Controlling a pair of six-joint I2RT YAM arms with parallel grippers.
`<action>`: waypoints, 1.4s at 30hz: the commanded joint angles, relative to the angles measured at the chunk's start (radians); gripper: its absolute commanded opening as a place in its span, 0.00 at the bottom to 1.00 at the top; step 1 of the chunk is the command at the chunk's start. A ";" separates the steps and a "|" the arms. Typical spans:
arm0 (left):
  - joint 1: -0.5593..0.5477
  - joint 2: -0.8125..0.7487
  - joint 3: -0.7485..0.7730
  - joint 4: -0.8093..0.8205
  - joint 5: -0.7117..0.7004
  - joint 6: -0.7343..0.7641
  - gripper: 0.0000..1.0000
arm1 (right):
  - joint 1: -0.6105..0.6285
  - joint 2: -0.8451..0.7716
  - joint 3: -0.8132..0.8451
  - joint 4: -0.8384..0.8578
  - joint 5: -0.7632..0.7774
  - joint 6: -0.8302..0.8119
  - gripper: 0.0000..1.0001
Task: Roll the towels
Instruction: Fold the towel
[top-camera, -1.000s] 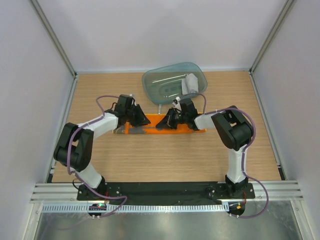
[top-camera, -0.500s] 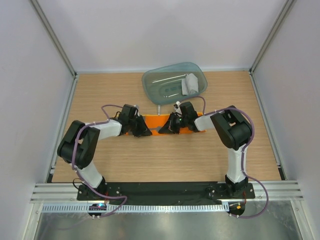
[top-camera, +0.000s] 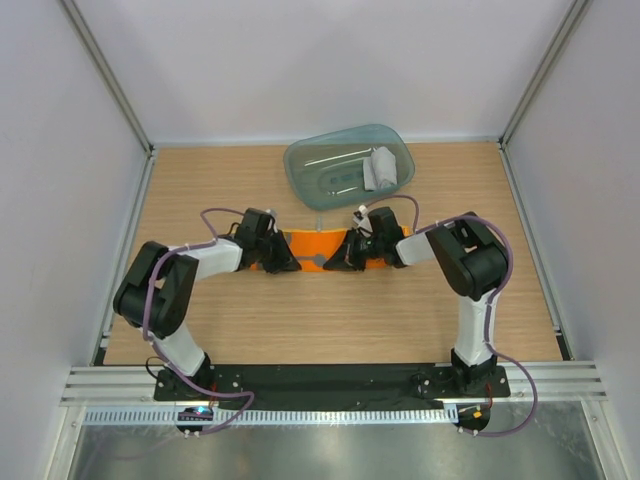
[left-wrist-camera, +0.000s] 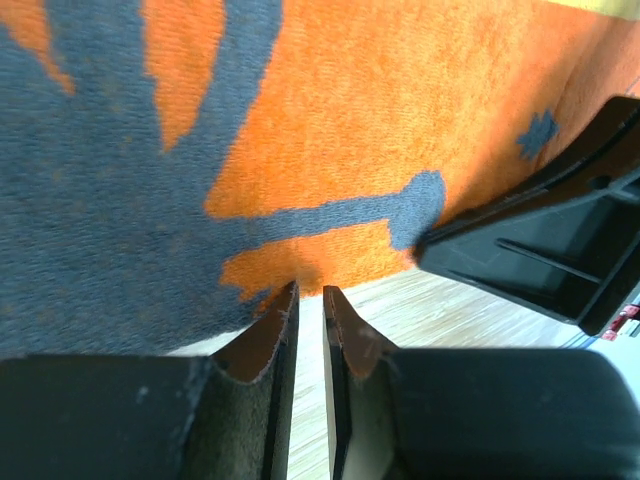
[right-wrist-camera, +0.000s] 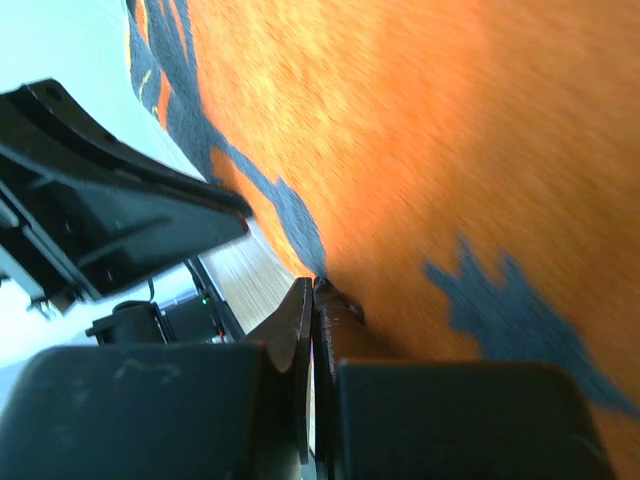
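The orange towel (top-camera: 318, 244), printed with grey-blue shapes, lies as a strip across the middle of the table. It fills the left wrist view (left-wrist-camera: 400, 120) and the right wrist view (right-wrist-camera: 420, 150). My left gripper (top-camera: 287, 263) (left-wrist-camera: 309, 290) is at the towel's near edge, its jaws parted by a thin gap that shows only bare wood. My right gripper (top-camera: 340, 262) (right-wrist-camera: 313, 282) is shut, its tips against the same edge further right. The grey towel (top-camera: 381, 168) sits bunched in the teal tray (top-camera: 330, 160).
The tray stands at the back, just beyond the orange towel. Metal frame posts and pale walls close in the wooden table (top-camera: 330, 310) on the left, right and back. Each wrist view shows the other gripper's black body close by (left-wrist-camera: 560, 240) (right-wrist-camera: 110, 190).
Both grippers have come down from the towel's far side onto its near edge. The orange strip now looks shorter at its left end. The left jaws have narrowed slightly.
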 joint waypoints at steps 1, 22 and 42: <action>0.035 -0.038 -0.005 -0.052 -0.052 0.041 0.17 | -0.061 -0.039 -0.064 -0.109 0.034 -0.098 0.01; 0.166 -0.089 -0.079 -0.054 -0.024 0.053 0.14 | -0.495 -0.385 -0.233 -0.615 0.259 -0.241 0.01; 0.185 -0.248 -0.045 -0.169 -0.044 0.050 0.41 | -0.621 -0.755 -0.251 -0.795 0.319 -0.282 0.52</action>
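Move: The right hand's shut fingertips are low on the folded towel's near edge. The towel's right end lies some 21 cm to the right and, at its middle, about 4 cm farther forward; its left end is about 20 cm to the left of the left hand and roughly 4 cm ahead. From the right hand, a small grey tag lies around 13 cm ahead and 3 cm left, while the bin's middle is about 28 cm ahead and 5 cm right. Sweeping right at towel height, the right hand slides its closed fingers along the near edge and on past the towel's right end, some 27 cm, turning about 35 degrees clockwise as the fingers tip steeper down. It then lifts about 3 cm and opens. The left hand draws about 7 cm left along the same edge, then starts to rise and open. ##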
